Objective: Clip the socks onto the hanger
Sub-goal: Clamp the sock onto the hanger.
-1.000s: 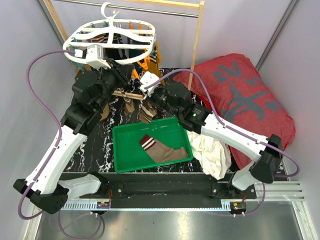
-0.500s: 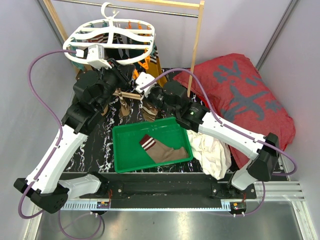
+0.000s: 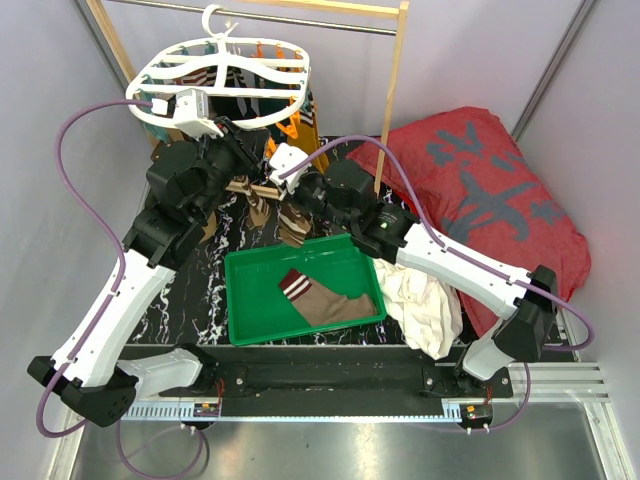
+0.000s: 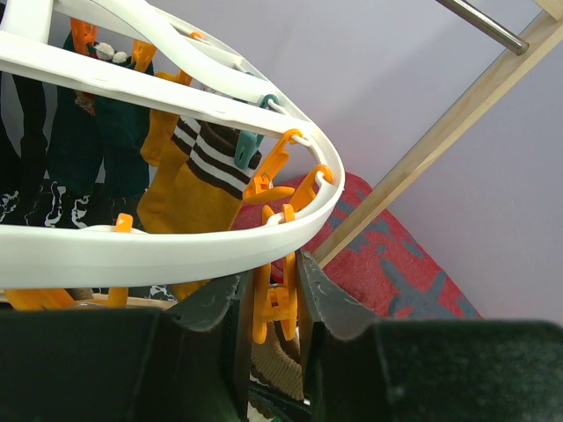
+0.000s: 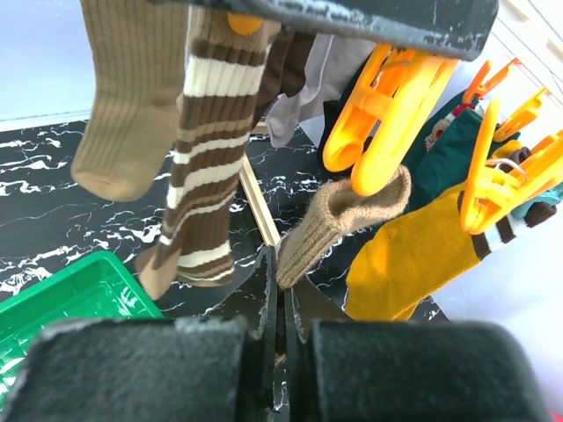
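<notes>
The white hanger point(image 3: 215, 75) hangs from the rod at the back left, its rim point(image 4: 176, 251) crossing the left wrist view. My left gripper point(image 4: 268, 274) is shut on an orange clip point(image 4: 274, 303) hanging from that rim, squeezing it. My right gripper point(image 5: 283, 264) is shut on a tan ribbed sock point(image 5: 343, 220), whose cuff touches the tips of that orange clip point(image 5: 387, 114). A brown striped sock point(image 5: 207, 158), a tan sock point(image 5: 123, 97) and a mustard sock point(image 5: 413, 255) hang clipped. Another striped brown sock point(image 3: 320, 300) lies in the green bin point(image 3: 240, 300).
A wooden rack point(image 3: 395, 90) with a metal rod holds the hanger. A big red cushion point(image 3: 490, 200) fills the right side, and a white cloth point(image 3: 425, 300) lies beside the bin. Both arms crowd under the hanger's front edge.
My right arm has shifted left toward the hanger, carrying the tan sock up to the clip. The left arm has stayed on the clip.
</notes>
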Available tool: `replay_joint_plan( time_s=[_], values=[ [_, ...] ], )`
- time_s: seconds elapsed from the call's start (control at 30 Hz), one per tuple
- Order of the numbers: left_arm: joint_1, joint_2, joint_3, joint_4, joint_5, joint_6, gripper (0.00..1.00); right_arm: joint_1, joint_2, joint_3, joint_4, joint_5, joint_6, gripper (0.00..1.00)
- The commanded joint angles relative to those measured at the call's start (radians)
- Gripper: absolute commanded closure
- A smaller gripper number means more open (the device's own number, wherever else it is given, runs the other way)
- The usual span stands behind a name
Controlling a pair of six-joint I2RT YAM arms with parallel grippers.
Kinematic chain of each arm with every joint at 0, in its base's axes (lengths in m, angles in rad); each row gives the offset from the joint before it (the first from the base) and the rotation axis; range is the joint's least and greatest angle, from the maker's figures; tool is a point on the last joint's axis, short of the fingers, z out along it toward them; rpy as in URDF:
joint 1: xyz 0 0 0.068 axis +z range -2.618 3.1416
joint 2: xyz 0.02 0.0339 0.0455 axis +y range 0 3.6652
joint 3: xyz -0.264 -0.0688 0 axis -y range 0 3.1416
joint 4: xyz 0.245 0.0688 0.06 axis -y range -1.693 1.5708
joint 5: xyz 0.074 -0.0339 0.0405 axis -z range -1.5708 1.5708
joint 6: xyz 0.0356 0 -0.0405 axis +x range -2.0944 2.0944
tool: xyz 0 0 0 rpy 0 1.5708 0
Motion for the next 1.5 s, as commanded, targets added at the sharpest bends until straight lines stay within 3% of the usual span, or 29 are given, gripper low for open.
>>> replay_joint_plan(
  time_s=[0.0, 0.77, 0.83, 0.97, 1.1, 1.23, 1.4, 1.47],
  values=[
    [-0.006, 0.003, 0.001, 0.027, 0.010, 0.006, 0.93, 0.015, -0.011, 0.060, 0.022, -0.012, -0.010, 1.00],
    [-0.007, 0.002, 0.018, -0.016, -0.001, 0.026, 0.90, 0.013, 0.011, 0.130, 0.022, 0.016, 0.006, 1.00],
    [-0.007, 0.000, 0.023, -0.021, -0.003, 0.028, 0.86, 0.013, 0.012, 0.133, 0.022, 0.017, 0.007, 1.00],
    [-0.007, -0.007, 0.023, -0.019, -0.010, 0.031, 0.49, 0.015, 0.019, 0.136, 0.022, 0.020, 0.009, 1.00],
    [-0.007, -0.015, 0.023, -0.021, -0.023, 0.038, 0.30, 0.015, 0.029, 0.146, 0.022, 0.019, 0.012, 0.97],
    [-0.007, -0.015, 0.018, -0.021, -0.039, 0.058, 0.23, 0.013, 0.029, 0.141, 0.022, 0.025, 0.023, 0.89],
    [-0.006, -0.023, -0.006, -0.018, -0.088, 0.086, 0.22, 0.013, 0.000, 0.078, 0.022, 0.048, 0.081, 0.64],
    [-0.003, -0.026, -0.014, -0.011, -0.102, 0.095, 0.22, 0.010, -0.027, 0.045, 0.022, 0.049, 0.118, 0.60]
  ],
)
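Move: The right hand holds the striped sock's cuff; its goal, the orange clip squeezed open in the left fingers, is about 5 cm above, 3 cm ahead and 4 cm to its left. From the left hand that cuff is roughly 6 cm below, 2 cm back and 3 cm right. An empty orange clip is some 4 cm ahead and 5 cm right of the left hand; an already clipped striped sock hangs about 8 cm to its left, level ahead. Right lifts the cuff about 3 cm into the clip's jaws; left opens, freeing the clip, then right opens. ##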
